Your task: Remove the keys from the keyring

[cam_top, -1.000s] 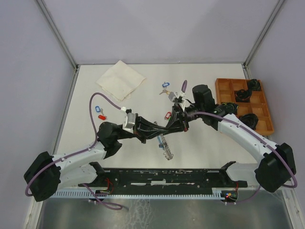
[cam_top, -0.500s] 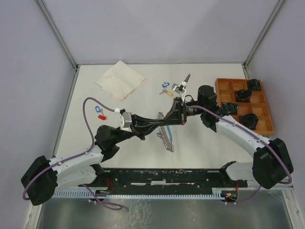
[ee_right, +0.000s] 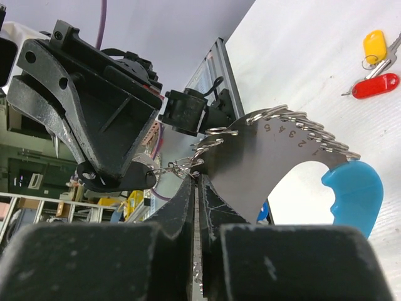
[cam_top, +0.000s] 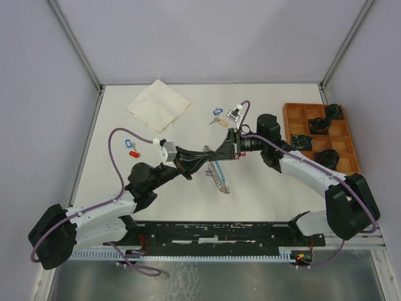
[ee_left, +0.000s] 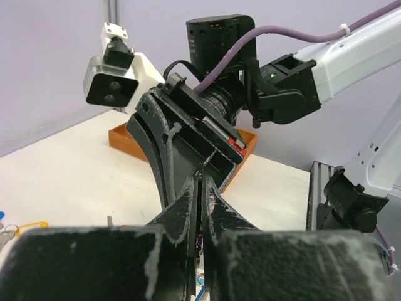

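Observation:
The keyring (cam_top: 219, 179) is a curved silvery plate (ee_right: 269, 163) with small rings along its edge and a light-blue end (ee_right: 354, 194). It hangs in the air between my two grippers. My right gripper (ee_right: 195, 179) is shut on a thin silver key seen edge-on, right at the small rings. My left gripper (ee_right: 124, 177) faces it, shut on a round silver key head (ee_right: 143, 164) that a wire clip links to those rings. From above, the left gripper (cam_top: 208, 154) and right gripper (cam_top: 220, 154) nearly touch tip to tip. The left wrist view shows the left gripper (ee_left: 200, 179) with its jaws pressed together.
Loose tagged keys lie on the table: blue (cam_top: 218, 111) and yellow (cam_top: 217, 121) behind the grippers, blue (cam_top: 130, 143) and red (cam_top: 134, 152) at the left. A folded cloth (cam_top: 158, 103) lies at the back left. An orange compartment tray (cam_top: 294, 114) stands at the right.
Both grippers have shifted left and slightly back while staying tip to tip. The keyring has moved with them and hangs at about the same height. Both stayed shut.

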`<state>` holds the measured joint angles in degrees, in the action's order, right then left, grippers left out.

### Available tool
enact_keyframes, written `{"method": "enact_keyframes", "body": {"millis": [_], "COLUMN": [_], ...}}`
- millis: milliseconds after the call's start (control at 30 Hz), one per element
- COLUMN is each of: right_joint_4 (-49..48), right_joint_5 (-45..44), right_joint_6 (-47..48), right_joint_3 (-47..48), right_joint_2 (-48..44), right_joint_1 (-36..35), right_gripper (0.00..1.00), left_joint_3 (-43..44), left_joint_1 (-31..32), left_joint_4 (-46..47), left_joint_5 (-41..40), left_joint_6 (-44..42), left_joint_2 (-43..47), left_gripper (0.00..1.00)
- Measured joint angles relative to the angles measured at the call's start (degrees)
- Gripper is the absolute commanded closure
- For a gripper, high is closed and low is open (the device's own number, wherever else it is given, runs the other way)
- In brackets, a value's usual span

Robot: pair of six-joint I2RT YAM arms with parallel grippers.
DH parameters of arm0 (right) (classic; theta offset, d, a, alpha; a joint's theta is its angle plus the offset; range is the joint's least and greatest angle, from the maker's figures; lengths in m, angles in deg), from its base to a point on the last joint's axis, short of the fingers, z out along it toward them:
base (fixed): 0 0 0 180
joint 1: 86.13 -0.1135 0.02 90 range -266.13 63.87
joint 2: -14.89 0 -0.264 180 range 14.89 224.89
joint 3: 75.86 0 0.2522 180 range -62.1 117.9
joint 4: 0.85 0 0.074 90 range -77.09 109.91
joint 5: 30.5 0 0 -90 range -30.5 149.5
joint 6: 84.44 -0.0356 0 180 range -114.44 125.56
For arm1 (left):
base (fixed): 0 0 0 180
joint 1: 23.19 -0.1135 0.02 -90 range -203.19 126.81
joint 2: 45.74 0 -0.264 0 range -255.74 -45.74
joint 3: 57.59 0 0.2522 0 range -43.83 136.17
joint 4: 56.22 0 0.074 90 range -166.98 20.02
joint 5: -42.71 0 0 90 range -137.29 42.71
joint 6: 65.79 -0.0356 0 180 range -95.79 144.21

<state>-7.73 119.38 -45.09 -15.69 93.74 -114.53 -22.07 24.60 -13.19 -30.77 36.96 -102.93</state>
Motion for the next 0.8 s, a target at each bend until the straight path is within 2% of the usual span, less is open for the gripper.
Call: {"method": "enact_keyframes", "body": {"millis": [67, 167, 400, 467, 600, 633, 800], "right_joint_4": [0.28, 1.22, 7.93, 13.27, 28.28, 35.54, 44.63], "right_joint_5": [-0.11, -0.24, 0.81, 1.9, 3.85, 4.66, 5.49], "right_joint_6": [0.13, 1.36, 10.49, 17.07, 36.22, 46.64, 63.17], "right_joint_3": [0.0, 0.17, 3.78, 5.92, 10.91, 12.61, 13.51], "right_joint_2": [0.2, 0.24, 0.24, 0.22, -0.63, -1.99, -4.92], "right_joint_1": [0.07, 0.28, 0.81, 0.81, 0.81, 0.81, 0.79], "right_gripper": [0.77, 0.68, 0.58, 0.52, 0.4, 0.39, 0.41], "left_joint_3": [0.22, 0.39, 0.9, 1.29, 1.95, 2.01, 2.14], "left_joint_1": [-0.24, -0.63, -2.01, -2.23, -2.47, -2.47, -2.73], "left_joint_4": [-1.07, -2.71, -7.54, -8.72, -10.62, -11.08, -11.96], "left_joint_5": [-0.02, 0.09, 1.6, 2.25, 4.26, 5.22, 7.56], "left_joint_6": [0.0, 0.02, 0.11, 0.11, 0.11, 0.11, 0.17], "left_joint_2": [0.15, 0.59, 2.27, 3.15, 4.92, 5.4, 5.62], "left_gripper": [0.97, 0.97, 0.97, 0.97, 0.97, 0.97, 0.97]}}
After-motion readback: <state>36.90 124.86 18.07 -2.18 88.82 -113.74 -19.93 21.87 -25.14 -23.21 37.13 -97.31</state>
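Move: The keyring hangs from the left gripper; its middle lies roughly 9 cm below that hand, about 1 cm back and 2 cm to its right. From the right hand, shut at the upper rings, the same middle is some 6 cm below, 1 cm back and 1 cm right. On the table about 20 cm below the right hand, the yellow-and-red keys lie about 14 cm left and 4 cm ahead, the red-and-green keys 9 cm ahead and 5 cm right. Open the right fingers to over half to let go of the ring at their tips, holding that hand nearly in place at first, then draw it off to the right and back about 3.5 cm, rolling it some 35 degrees so its forward side rises and swinging it about 15 degrees counter-clockwise. Keep the left gripper shut on the keyring, dipping it about 1 cm, then raising it and easing it slightly back. ##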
